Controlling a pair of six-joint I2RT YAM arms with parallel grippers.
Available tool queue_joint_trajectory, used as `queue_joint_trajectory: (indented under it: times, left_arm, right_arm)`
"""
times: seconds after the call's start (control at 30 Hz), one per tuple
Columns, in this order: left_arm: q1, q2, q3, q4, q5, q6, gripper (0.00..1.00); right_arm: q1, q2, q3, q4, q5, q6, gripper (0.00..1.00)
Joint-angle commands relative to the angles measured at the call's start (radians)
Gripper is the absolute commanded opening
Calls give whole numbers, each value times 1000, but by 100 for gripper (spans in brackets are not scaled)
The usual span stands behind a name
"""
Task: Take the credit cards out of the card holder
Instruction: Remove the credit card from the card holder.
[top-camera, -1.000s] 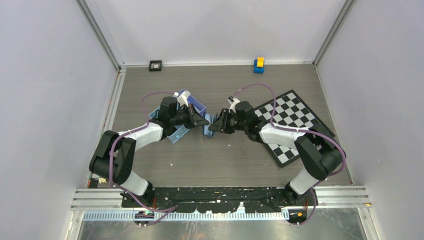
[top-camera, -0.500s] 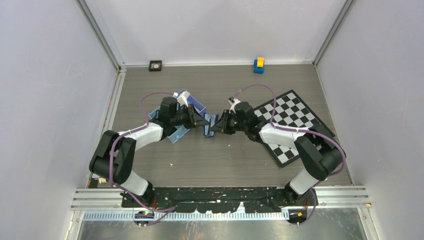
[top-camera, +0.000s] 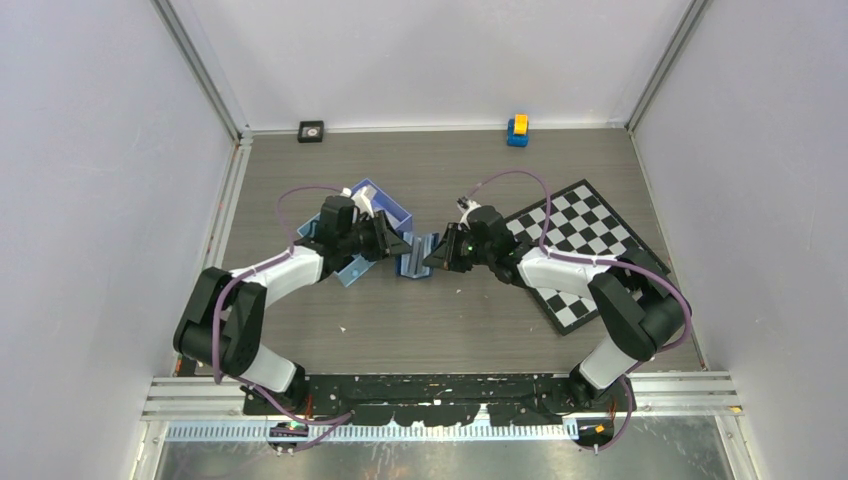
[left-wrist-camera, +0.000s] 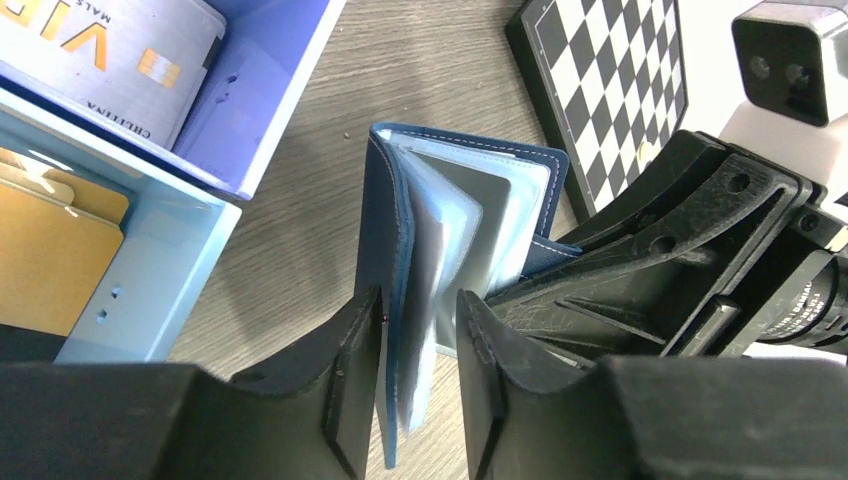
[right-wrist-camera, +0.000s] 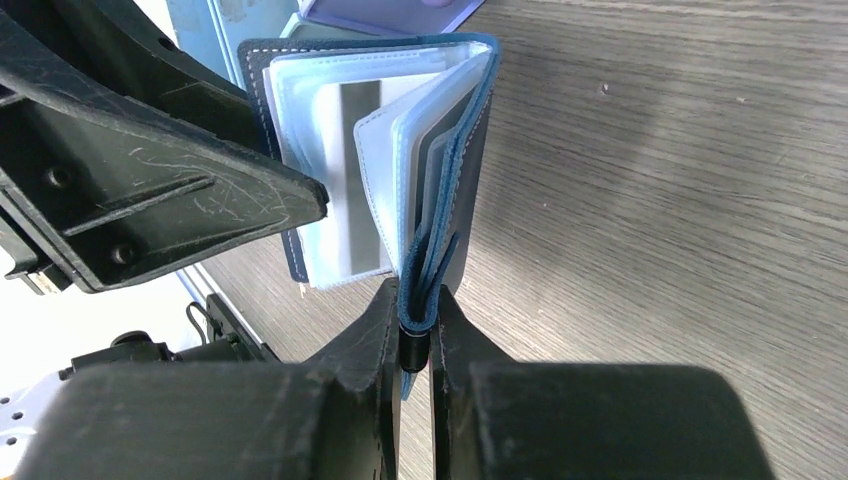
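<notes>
The navy card holder stands on the table, open like a book, between my two grippers. My right gripper is shut on one edge of its cover. Its clear sleeves fan out, and one holds a credit card with a grey stripe. My left gripper is open around the other navy cover and some sleeves. One finger touches the cover and the other stands apart. Two more credit cards lie in trays: a pale one with orange letters in the violet-blue tray and an orange-gold one in the light-blue tray.
The trays sit just under and left of my left gripper. A chessboard lies under my right arm. A blue and yellow toy and a small black object sit by the back wall.
My left gripper has opened and no longer pinches the card holder. My right gripper has closed on the holder's other cover. The holder has opened wider and shifted slightly left.
</notes>
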Motion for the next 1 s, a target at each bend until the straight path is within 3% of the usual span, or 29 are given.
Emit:
queue_joint_trajectory:
  times: [0.0, 0.17, 0.3, 0.53, 0.97]
  left_arm:
    - [0, 7, 42, 19, 45, -7, 43]
    - [0, 18, 41, 25, 56, -10, 52]
    - [0, 28, 55, -10, 36, -1, 39]
    - [-8, 31, 48, 28, 80, -1, 60]
    - [-56, 73, 103, -47, 59, 50, 63]
  right_arm:
    - [0, -36, 36, 55, 4, -10, 2]
    - [-1, -40, 36, 63, -7, -7, 2]
    - [-2, -53, 33, 63, -12, -7, 2]
    - [-1, -53, 32, 63, -15, -8, 1]
    - [-2, -48, 38, 53, -11, -12, 1]
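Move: The open card holder, still pinched by the right hand above the table, has its middle about 2 cm right, 1 cm back and 1 cm below the left hand, and roughly 2 cm left and 2 cm ahead of the right hand. Counted from the left hand, the right fingertips are some 4 cm right and 3 cm back; low on the table, the tray's middle is about 12 cm left and 3 cm ahead, and its purple compartment some 6 cm left and 9 cm ahead. Rightward, and about 1 cm back, the left hand edges some 2 cm over the card holder, mostly in the later half, turning about 5 degrees clockwise. Its fingers open from about a quarter to nearly two thirds, still astride the cover and the clear sleeves. The right hand keeps its pinch on the holder's near edge and stays nearly in place. ##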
